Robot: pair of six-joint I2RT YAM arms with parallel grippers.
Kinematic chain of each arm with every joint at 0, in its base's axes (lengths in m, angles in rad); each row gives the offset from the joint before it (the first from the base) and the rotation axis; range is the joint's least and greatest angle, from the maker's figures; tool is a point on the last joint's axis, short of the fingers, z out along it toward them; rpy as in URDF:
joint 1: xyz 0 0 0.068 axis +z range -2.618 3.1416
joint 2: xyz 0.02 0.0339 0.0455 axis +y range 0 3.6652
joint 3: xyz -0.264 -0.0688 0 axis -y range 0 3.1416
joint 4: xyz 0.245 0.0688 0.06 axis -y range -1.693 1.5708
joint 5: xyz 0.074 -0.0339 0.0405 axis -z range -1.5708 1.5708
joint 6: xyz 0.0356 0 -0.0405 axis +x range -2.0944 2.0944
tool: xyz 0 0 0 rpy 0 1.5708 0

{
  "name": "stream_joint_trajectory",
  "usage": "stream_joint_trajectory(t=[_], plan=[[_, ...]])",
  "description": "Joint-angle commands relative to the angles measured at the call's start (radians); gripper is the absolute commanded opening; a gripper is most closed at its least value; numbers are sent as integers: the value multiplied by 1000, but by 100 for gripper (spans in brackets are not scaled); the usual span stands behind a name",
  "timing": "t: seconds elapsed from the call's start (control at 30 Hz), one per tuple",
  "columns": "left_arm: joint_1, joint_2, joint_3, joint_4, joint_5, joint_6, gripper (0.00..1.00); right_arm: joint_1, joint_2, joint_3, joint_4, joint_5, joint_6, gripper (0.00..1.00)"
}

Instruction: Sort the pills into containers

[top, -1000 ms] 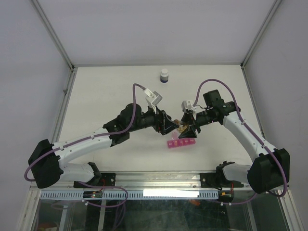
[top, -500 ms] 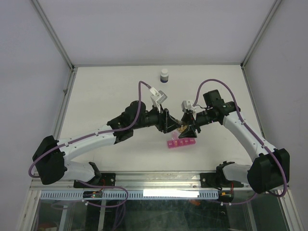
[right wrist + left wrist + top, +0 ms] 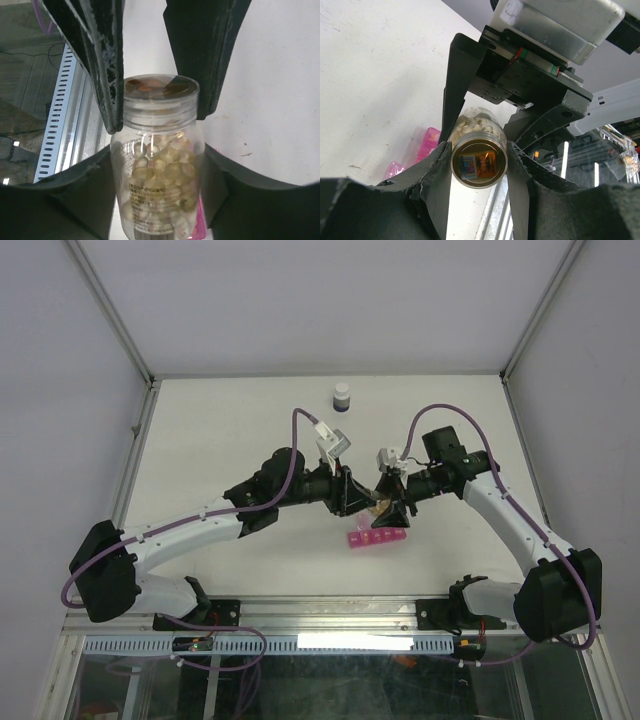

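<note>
A small clear bottle (image 3: 150,210) full of yellowish pills (image 3: 167,167) is held in the air, with my right gripper (image 3: 157,195) opening around its body. My left gripper (image 3: 479,170) comes from the opposite side, and its fingers (image 3: 102,55) press both sides of the bottle's cap (image 3: 479,161). In the top view the two grippers meet at the bottle (image 3: 376,506), just above the pink containers (image 3: 377,538), a strip of compartments lying on the table. A pink edge of the containers (image 3: 427,142) shows below the bottle.
A dark bottle with a white cap (image 3: 342,397) stands near the far edge of the white table (image 3: 220,430). The metal rail (image 3: 330,612) runs along the near edge by the arm bases.
My left arm has moved right toward the bottle, and its jaws have closed onto the cap. The right arm and the bottle have stayed in place.
</note>
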Motion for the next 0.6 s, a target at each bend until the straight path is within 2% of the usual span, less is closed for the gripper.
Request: stream_joint_trajectory(t=[0.0,0.1,0.17,0.57], plan=[[12,-15,20,2,43,62,0,-2,-24,25,60,-51,29,79],[42,-23,11,-9,45,60,0,-2,-26,25,62,-45,34,95],[67,-29,2,-21,49,63,0,-6,-27,24,64,-41,35,99],[256,-30,-8,-150,-37,153,0,-94,-56,32,85,-25,60,99]])
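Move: The pill jar is between my two hands: the middle of its body sits about 4 cm to the right of my left hand and some 2 cm below it, with my left fingers already shut round the neck end. From my right hand, still round the body, the jar's middle is about 1 cm left and 1 cm up. The pink pillbox lies on the table about 4 cm right, 1 cm back and 20 cm below my left hand. I open my right fingers from around the jar's body to nearly full width, letting it go, while my left fingers keep their hold on the neck end. My left hand then draws the jar away, forward and to the left about 5 cm each and sinking some 2 cm, with a slight turn of the wrist. My right hand eases about 2 cm forward, still open. ##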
